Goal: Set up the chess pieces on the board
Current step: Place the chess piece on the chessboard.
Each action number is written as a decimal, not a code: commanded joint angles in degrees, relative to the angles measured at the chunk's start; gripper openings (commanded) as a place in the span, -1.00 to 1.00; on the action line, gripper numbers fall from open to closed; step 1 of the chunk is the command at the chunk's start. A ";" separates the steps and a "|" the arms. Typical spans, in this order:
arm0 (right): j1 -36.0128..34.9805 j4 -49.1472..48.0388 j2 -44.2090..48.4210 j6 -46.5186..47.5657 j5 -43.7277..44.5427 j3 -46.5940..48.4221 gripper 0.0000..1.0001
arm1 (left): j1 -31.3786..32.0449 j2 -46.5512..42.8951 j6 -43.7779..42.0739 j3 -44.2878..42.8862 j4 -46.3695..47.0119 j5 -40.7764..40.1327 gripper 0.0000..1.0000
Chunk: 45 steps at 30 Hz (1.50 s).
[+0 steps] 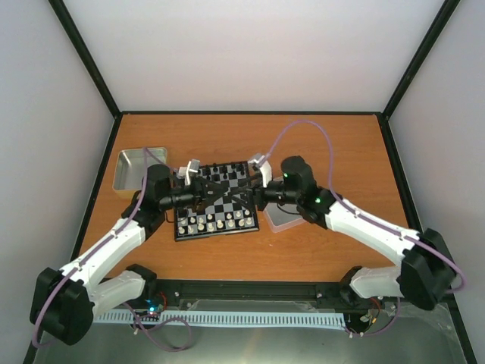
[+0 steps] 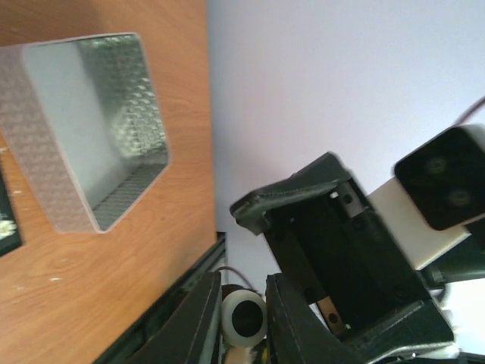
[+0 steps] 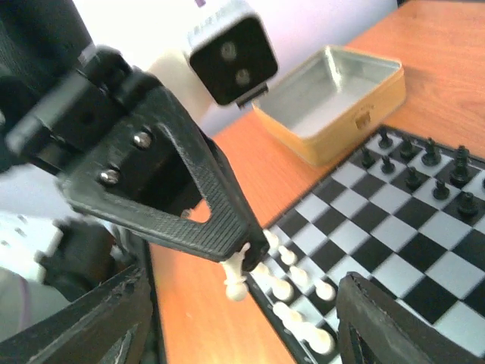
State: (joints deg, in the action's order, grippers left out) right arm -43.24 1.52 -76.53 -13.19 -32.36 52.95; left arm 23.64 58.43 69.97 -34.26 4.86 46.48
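The board (image 1: 216, 203) lies in front of both arms, with a row of white chess pieces (image 3: 297, 282) along its near edge and black ones (image 3: 424, 159) along the far side. Both grippers meet above it. My left gripper (image 1: 224, 189) is shut on one cream-white chess piece (image 3: 236, 277), pinched at its fingertips. In the left wrist view that piece's round base (image 2: 244, 318) shows between the fingers (image 2: 195, 322). My right gripper (image 3: 244, 292) stands wide open around the left fingertips and touches nothing.
An empty silver metal tray (image 1: 138, 171) stands left of the board on the wooden table (image 1: 318, 152). A pale flat container (image 1: 284, 220) lies partly under the right arm. Black frame posts and white walls enclose the table.
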 commanded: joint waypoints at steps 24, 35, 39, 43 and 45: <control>-2.37 -58.04 -2.73 -57.14 2.23 -13.68 0.00 | 0.27 -4.72 25.00 -3.88 15.51 -6.36 -0.72; -2.45 -52.97 -3.79 -54.35 2.40 -12.50 -0.05 | 0.28 -5.05 25.94 -3.30 16.80 -6.13 -0.72; -2.55 -56.53 -3.80 -54.73 1.78 -12.73 -0.21 | 0.27 -4.56 26.03 -3.22 17.01 -5.81 -0.73; -2.55 -57.12 -4.12 -55.16 1.82 -12.43 -0.33 | 0.27 -4.19 25.94 -3.41 17.02 -5.62 -0.73; -2.55 -58.18 -4.69 -55.71 1.73 -12.36 -0.40 | 0.27 -4.13 25.87 -3.40 16.97 -5.50 -0.72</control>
State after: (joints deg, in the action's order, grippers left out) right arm -45.17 -52.69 -80.38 -68.62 -30.46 39.94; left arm 23.64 54.15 94.35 -36.10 19.42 40.34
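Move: The left hand already holds the white chess piece, with the right fingertips some 4 cm to its right. From the right hand, just freed from the piece, the piece is about 4 cm to the left and roughly a centimetre lower. The board's centre lies about 5 cm left, 2 cm ahead and 17 cm below the right hand, the white rows 5 cm left and 5 cm back, and the empty right tray some 14 cm right, level fore and aft. Raise the left gripper about 8 cm, keeping its grip on the white piece and tilting its fingertips up to level. Bring the open right gripper up with it, swinging its left-pointing fingers up and rolling the wrist, nearly 50 degrees in all, until they face the piece head-on; after some 9 cm let it dip about 2 cm, then narrow the fingers to half their gap around the piece's head. ##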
